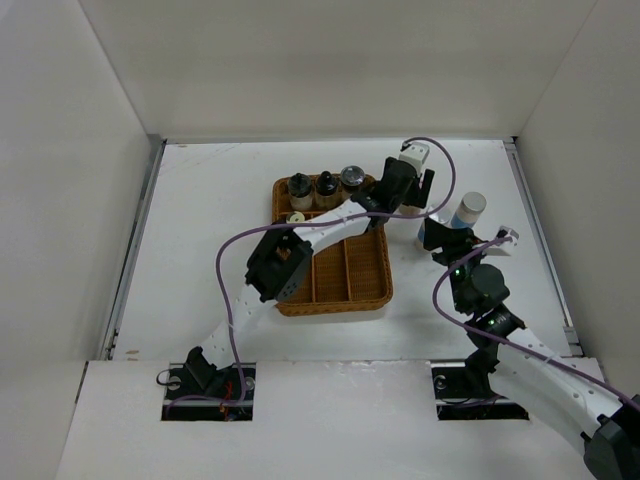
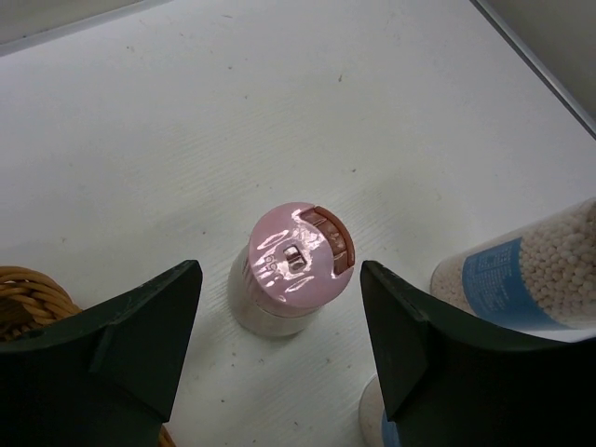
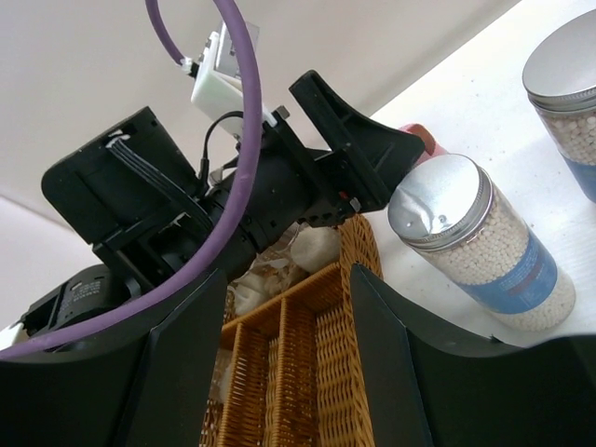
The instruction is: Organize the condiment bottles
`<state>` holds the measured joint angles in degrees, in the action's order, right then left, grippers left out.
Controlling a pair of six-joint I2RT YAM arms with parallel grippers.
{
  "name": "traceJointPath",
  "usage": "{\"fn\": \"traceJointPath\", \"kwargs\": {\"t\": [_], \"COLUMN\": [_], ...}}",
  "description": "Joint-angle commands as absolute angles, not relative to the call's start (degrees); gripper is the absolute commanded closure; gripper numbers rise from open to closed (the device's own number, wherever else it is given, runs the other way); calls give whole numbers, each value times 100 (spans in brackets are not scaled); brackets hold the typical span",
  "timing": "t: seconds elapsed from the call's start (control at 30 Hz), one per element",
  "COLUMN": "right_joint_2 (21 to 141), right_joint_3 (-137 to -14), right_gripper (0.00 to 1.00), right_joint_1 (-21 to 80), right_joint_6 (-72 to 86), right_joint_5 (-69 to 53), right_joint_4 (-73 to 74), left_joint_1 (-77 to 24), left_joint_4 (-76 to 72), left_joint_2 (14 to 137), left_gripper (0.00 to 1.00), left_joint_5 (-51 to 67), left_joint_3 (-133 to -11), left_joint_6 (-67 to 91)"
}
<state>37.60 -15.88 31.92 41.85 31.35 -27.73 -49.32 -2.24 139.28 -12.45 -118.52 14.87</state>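
Observation:
A pink-capped bottle (image 2: 296, 265) stands on the white table just right of the wicker tray. My left gripper (image 2: 279, 345) hangs open above it, a finger on either side and not touching; in the top view this gripper (image 1: 408, 192) hides the bottle. Two dark-capped bottles (image 1: 326, 185) and a silver-capped one stand in the tray's back row, with a cream yellow-capped one (image 1: 296, 217) in front of them. Two silver-capped bottles with blue bands (image 3: 475, 242) (image 3: 568, 84) stand right of the tray. My right gripper (image 3: 289, 363) is open and empty, high above the table near the nearer one, facing the tray.
The brown wicker divided tray (image 1: 345, 280) lies mid-table, and my left arm stretches diagonally over it. White walls close in the table on three sides. Purple cables loop off both arms. Bare table lies to the left of the tray and in front of it.

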Motion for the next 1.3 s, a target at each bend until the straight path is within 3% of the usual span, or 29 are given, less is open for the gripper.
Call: {"fn": "traceJointPath", "kwargs": {"t": [0.0, 0.77, 0.97, 1.13, 1.27], "right_joint_2": [3727, 3788, 3841, 3815, 3762], "right_joint_3": [-1687, -1696, -1687, -1679, -1635], "right_gripper": [38, 37, 37, 37, 37], "right_joint_1": [3177, 3160, 3160, 3160, 3177], "right_joint_6": [4192, 4201, 4201, 4192, 4192], "right_joint_5": [3067, 3032, 3023, 3023, 3023], "right_joint_4": [-3103, -3111, -3164, -3173, -3243], "left_joint_1": [-4926, -4838, -4812, -4803, -4751], "left_joint_4": [-413, -88, -88, -123, -272], "left_joint_2": [13789, 14423, 14441, 14248, 13739], "left_gripper": [32, 38, 48, 65, 67], "left_joint_5": [-1239, -949, -1002, -1081, -1081], "left_joint_3": [-12348, -12885, -12876, -12754, -12481], "left_joint_6": [1371, 1389, 1345, 1310, 1301]}}
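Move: Roughly 2 cm ahead of the left hand, 1 cm to its right and with its middle some 5 cm lower stands the pink-capped bottle, still free between the open fingers. One blue-label jar is about 5 cm back and 7 cm to the right of that hand, the far jar about 2 cm back and 14 cm right, both centred around 5 cm below. From the right hand, the pink-capped bottle lies about 18 cm ahead, 9 cm left and 14 cm down. Rising about 4 cm with a slight reach forward and to the right, the left hand then turns back down some 5.5 cm, bringing its open fingers around the pink cap, a little lower and farther out than they began. There it nearly stops and closes about a third of its gap, until both fingertips pinch the cap from its sides. ##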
